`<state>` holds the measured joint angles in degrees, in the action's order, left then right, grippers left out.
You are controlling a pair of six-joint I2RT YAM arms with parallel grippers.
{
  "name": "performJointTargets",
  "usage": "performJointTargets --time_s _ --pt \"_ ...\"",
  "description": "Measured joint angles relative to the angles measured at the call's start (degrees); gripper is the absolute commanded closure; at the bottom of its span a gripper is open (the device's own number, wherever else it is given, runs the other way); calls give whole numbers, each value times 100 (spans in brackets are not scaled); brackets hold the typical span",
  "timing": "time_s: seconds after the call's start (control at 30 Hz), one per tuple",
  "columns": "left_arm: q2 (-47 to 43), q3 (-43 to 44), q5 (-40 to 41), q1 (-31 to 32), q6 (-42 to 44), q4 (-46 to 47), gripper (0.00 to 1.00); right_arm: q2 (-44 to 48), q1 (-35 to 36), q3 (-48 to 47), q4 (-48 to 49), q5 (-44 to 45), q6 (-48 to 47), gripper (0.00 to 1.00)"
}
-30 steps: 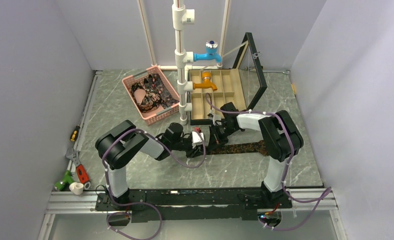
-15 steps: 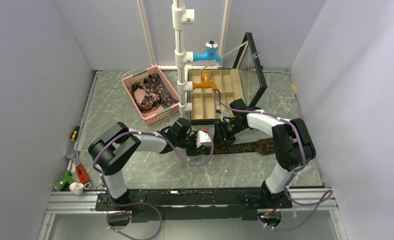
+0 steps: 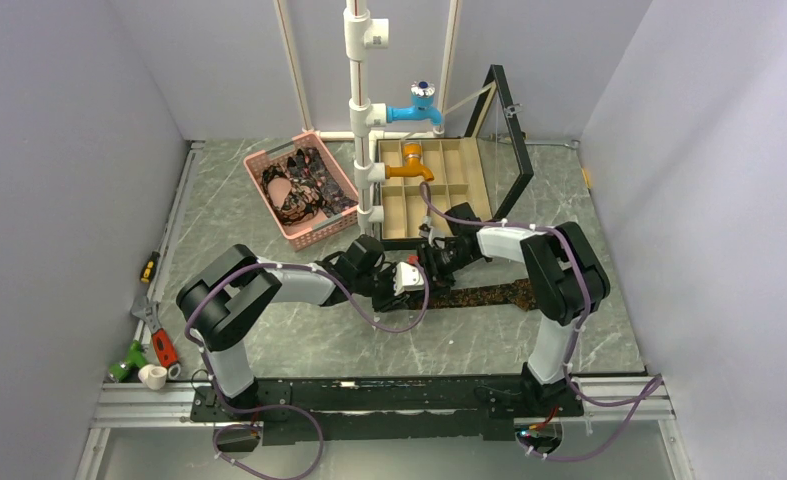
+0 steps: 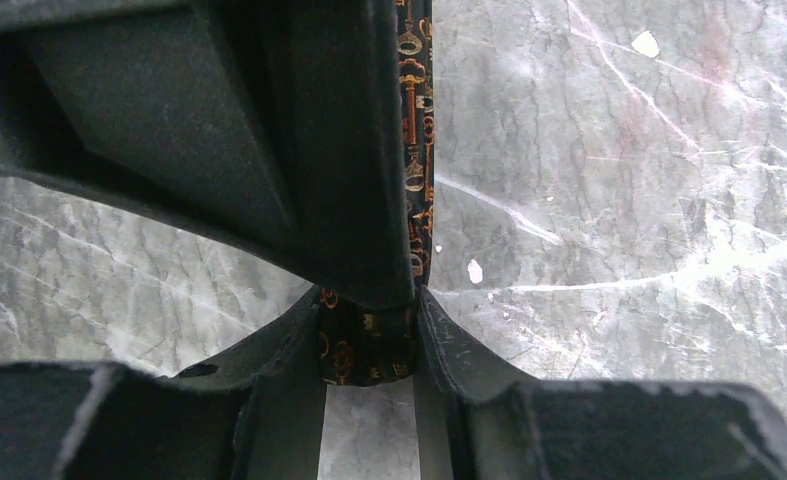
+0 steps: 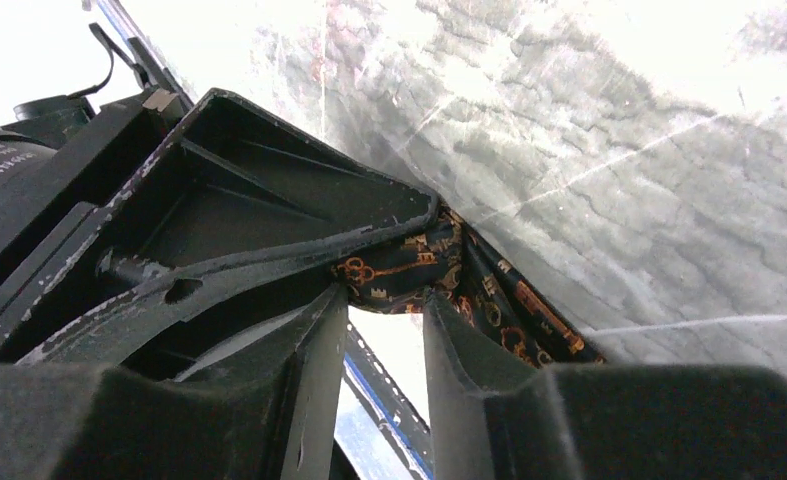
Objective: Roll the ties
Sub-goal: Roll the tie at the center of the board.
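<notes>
A dark tie (image 3: 489,296) patterned with small orange keys lies flat across the middle of the table, running right from both grippers. In the left wrist view its rolled end (image 4: 364,345) is pinched between the fingers of my left gripper (image 4: 367,298), which is shut on it. My left gripper (image 3: 421,283) and right gripper (image 3: 435,270) meet tip to tip over that end. In the right wrist view my right gripper (image 5: 387,292) has its fingers apart with light between them, and the tie's fold (image 5: 399,272) sits just at their tips.
A pink mesh basket (image 3: 265,163) at the back left holds more ties (image 3: 304,185). An open wooden compartment box (image 3: 449,190) stands behind the grippers. A white pipe stand (image 3: 361,120) carries blue and orange taps. Hand tools (image 3: 154,345) lie at the left edge.
The right gripper was shut on the tie and has opened at the tie's end. The right arm swung out to the right and came back. The left arm stretched slightly further right.
</notes>
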<state>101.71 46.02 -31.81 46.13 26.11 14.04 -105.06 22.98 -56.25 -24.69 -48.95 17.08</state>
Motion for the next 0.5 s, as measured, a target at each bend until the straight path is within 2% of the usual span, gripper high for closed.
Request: performJointTargets --time_s 0.03,0.07,0.13,0.23,0.37,0.5 --pt "0 0 0 0 2 0 90 -39 4 0 57 -20 35 76" --pt "0 0 0 0 2 -2 90 -72 4 -4 90 -57 61 87" --pt "2 4 0 0 4 -9 87 -116 11 -17 127 -131 83 99" --pt "4 13 -2 4 9 -24 80 -144 13 -37 116 -153 2 100" --pt "13 17 -24 2 -2 -13 43 -179 -11 -37 76 -125 -214 100" --pt "20 -177 -181 -48 -90 380 27 -214 -48 -28 39 57 -586 100"
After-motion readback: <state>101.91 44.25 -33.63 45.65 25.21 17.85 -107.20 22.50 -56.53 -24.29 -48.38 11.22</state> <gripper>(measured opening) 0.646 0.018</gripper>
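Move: The tie's roll sits between the left fingertips, practically at the left hand point. From the right hand, with its fingers partly open around the roll's near side, the roll lies about 1 cm to the left and 1 cm below. The tie's wide end lies flat some 22 cm to the roll's right. The white pipe's foot is about 12 cm ahead of the roll and 9 cm left, the divided case's middle some 22 cm ahead and 3 cm right. The right fingers shut from partly open, pinching the upper edge of the tie's roll, while the left fingers keep their hold. The right hand then presses down about 1.5 cm, easing slightly back to the right, as the left hand stays in place and spreads its fingers to let go of the roll. ##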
